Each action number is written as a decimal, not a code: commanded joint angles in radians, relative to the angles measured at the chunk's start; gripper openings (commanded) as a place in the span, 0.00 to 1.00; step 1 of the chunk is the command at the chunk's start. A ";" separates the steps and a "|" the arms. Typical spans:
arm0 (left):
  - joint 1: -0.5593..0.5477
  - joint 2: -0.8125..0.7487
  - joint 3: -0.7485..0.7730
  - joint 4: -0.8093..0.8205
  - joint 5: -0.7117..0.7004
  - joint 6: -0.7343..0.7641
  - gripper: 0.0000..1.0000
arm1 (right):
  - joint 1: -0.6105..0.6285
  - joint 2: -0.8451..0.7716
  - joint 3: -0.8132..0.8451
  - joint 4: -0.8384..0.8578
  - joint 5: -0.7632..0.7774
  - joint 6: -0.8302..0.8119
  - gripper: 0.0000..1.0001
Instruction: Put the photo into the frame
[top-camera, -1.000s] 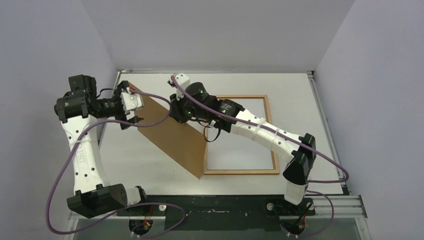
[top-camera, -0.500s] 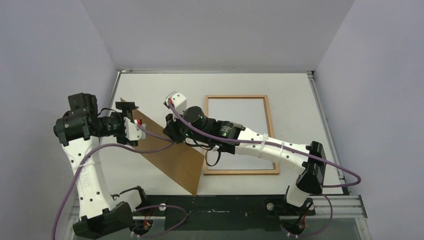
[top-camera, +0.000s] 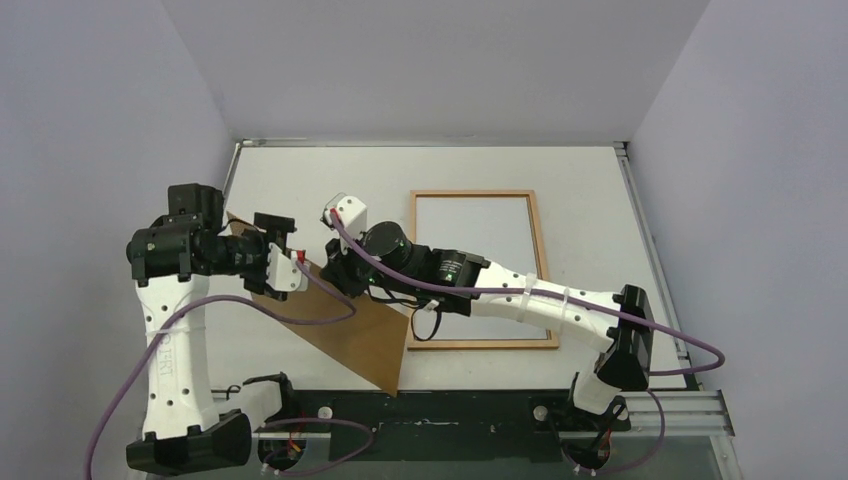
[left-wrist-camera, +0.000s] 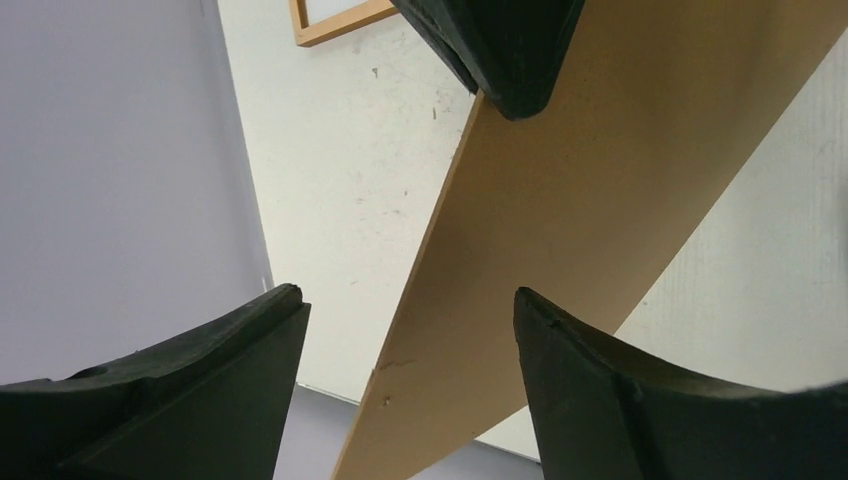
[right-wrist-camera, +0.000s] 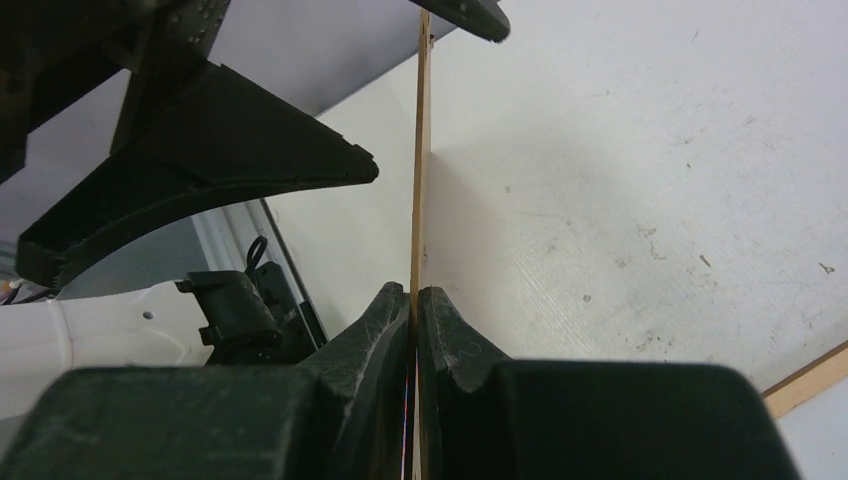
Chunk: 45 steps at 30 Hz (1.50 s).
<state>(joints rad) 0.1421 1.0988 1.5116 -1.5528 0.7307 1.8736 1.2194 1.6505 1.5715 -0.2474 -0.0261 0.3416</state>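
The frame (top-camera: 541, 270), with a narrow light-wood border, lies flat right of centre; its corner shows in the left wrist view (left-wrist-camera: 335, 20) and the right wrist view (right-wrist-camera: 805, 385). Inside the border is a pale white surface; I cannot tell whether it is the photo. My right gripper (top-camera: 328, 274) (right-wrist-camera: 413, 292) is shut on the edge of a plain brown backing board (top-camera: 355, 320) (right-wrist-camera: 421, 150), held tilted on edge above the table. My left gripper (top-camera: 285, 258) (left-wrist-camera: 405, 295) is open, its fingers straddling the board (left-wrist-camera: 560, 230) without touching it.
The white table (top-camera: 300, 170) ends at a metal rail along the near edge (top-camera: 660, 405). Grey walls close in on the left, back and right. A purple cable (top-camera: 300, 318) from the left arm hangs in front of the board.
Both arms have drawn toward the near edge. The board came along in the right gripper, its low corner now near the front rail. The left gripper slid along it and narrowed slightly.
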 joint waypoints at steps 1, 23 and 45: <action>-0.052 0.014 0.023 -0.040 -0.069 -0.044 0.71 | 0.027 -0.040 0.071 0.075 -0.006 -0.037 0.05; -0.208 -0.076 -0.002 -0.042 -0.329 -0.058 0.00 | 0.062 -0.036 0.088 0.107 0.034 -0.023 0.48; -0.251 -0.268 0.086 -0.021 -0.557 0.227 0.00 | -0.243 -0.096 -0.021 0.081 -0.081 0.260 0.85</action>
<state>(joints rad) -0.1040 0.8856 1.5108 -1.6104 0.1524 1.9572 1.0241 1.6081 1.5734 -0.1852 -0.0769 0.5652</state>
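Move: My right hand already pinches the upper edge of the brown backing board, its middle about 13 cm below, 5 cm to the left and 2 cm back. My open left hand straddles the same edge, some 10 cm along from there; from it the board's middle lies about 13 cm below, 5 cm to the right and 4 cm back. The frame lies flat roughly 35 cm right of my left hand and 12 cm ahead, nearly 30 cm below. I shut my left fingers on the board's upper edge while easing about 2 cm down and back, and only then open my right hand, lifting it clear some 4 cm and sending it about 9 cm forward and a little right, off the board. My left hand keeps its pinch, drawing the board on back and 5 cm left while rolling some 30 degrees, its left side rising. ##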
